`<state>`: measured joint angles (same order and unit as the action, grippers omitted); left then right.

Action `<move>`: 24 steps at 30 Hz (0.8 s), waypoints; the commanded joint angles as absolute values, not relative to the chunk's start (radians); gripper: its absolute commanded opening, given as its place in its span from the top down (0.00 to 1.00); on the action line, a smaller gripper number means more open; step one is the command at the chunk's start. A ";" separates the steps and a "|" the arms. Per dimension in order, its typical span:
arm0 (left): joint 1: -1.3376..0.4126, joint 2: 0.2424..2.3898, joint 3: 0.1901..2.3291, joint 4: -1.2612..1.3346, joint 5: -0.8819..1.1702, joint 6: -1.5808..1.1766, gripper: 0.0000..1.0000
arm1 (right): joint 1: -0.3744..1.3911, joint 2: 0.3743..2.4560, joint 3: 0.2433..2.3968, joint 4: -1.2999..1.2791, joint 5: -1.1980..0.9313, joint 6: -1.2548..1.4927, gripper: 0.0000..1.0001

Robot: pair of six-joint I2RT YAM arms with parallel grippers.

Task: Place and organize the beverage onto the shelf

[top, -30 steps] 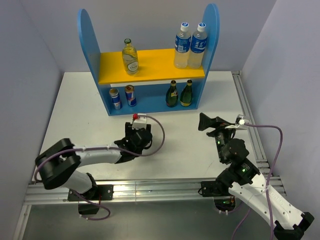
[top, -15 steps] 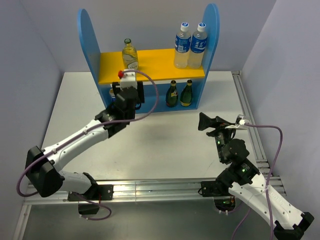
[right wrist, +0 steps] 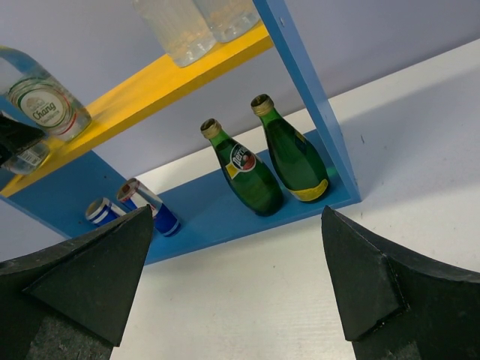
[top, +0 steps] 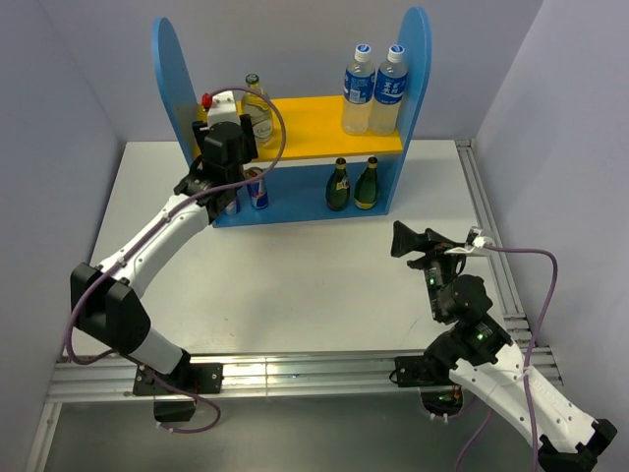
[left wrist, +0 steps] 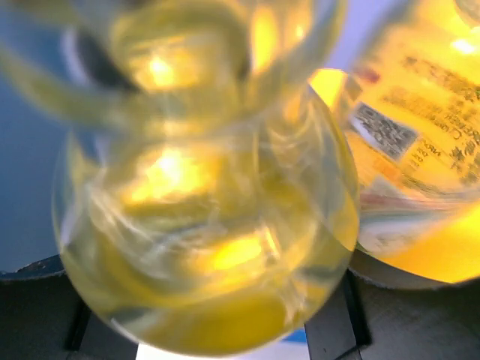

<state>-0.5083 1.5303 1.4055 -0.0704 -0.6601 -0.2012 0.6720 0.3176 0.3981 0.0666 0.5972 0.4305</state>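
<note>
My left gripper (top: 228, 126) is shut on a clear glass bottle (left wrist: 202, 225) at the left end of the shelf's (top: 172, 74) yellow upper board (top: 314, 123). That bottle fills the left wrist view between the dark fingers (left wrist: 352, 319). I cannot tell whether it rests on the board. A second clear bottle (top: 257, 110) stands just to its right. On the lower level stand two green bottles (top: 338, 185) (top: 367, 183) and two blue-and-silver cans (right wrist: 101, 211) (right wrist: 146, 202), the left one partly behind my arm. My right gripper (top: 408, 239) hovers open over the table, facing the shelf.
Two taller plastic bottles with blue labels (top: 359, 87) (top: 391, 84) stand at the right end of the upper board. The white table (top: 324, 275) spreads in front of the shelf. A metal rail (top: 486, 236) runs along its right edge.
My left arm has swung from low over the table up and back to the left end of the upper board, carrying the clear bottle. The right arm has not moved.
</note>
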 commanded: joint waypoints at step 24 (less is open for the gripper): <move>-0.448 1.545 1.430 0.055 -0.610 -0.213 0.03 | 0.678 0.302 0.379 0.086 0.598 0.448 0.00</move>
<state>-0.4297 1.5940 1.4403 0.0132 -0.5968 -0.2150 0.6720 0.3153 0.3847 0.0658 0.5972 0.4408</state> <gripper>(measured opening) 0.961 0.999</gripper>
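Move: The left hand already holds the clear beverage bottle. Its spot at the left end of the upper shelf is about 3 cm ahead and 2 cm left, the board some 6 cm below the hand. From the hand, the Chang bottle stands about 7 cm right and 3 cm ahead; the blue side panel is roughly 7 cm left and 3 cm ahead. For the right hand, that spot is about 24 cm ahead and 42 cm left, at about its own height. The left hand carries the bottle about 3 cm forward, drifting left beside the Chang bottle, then opens around it. ##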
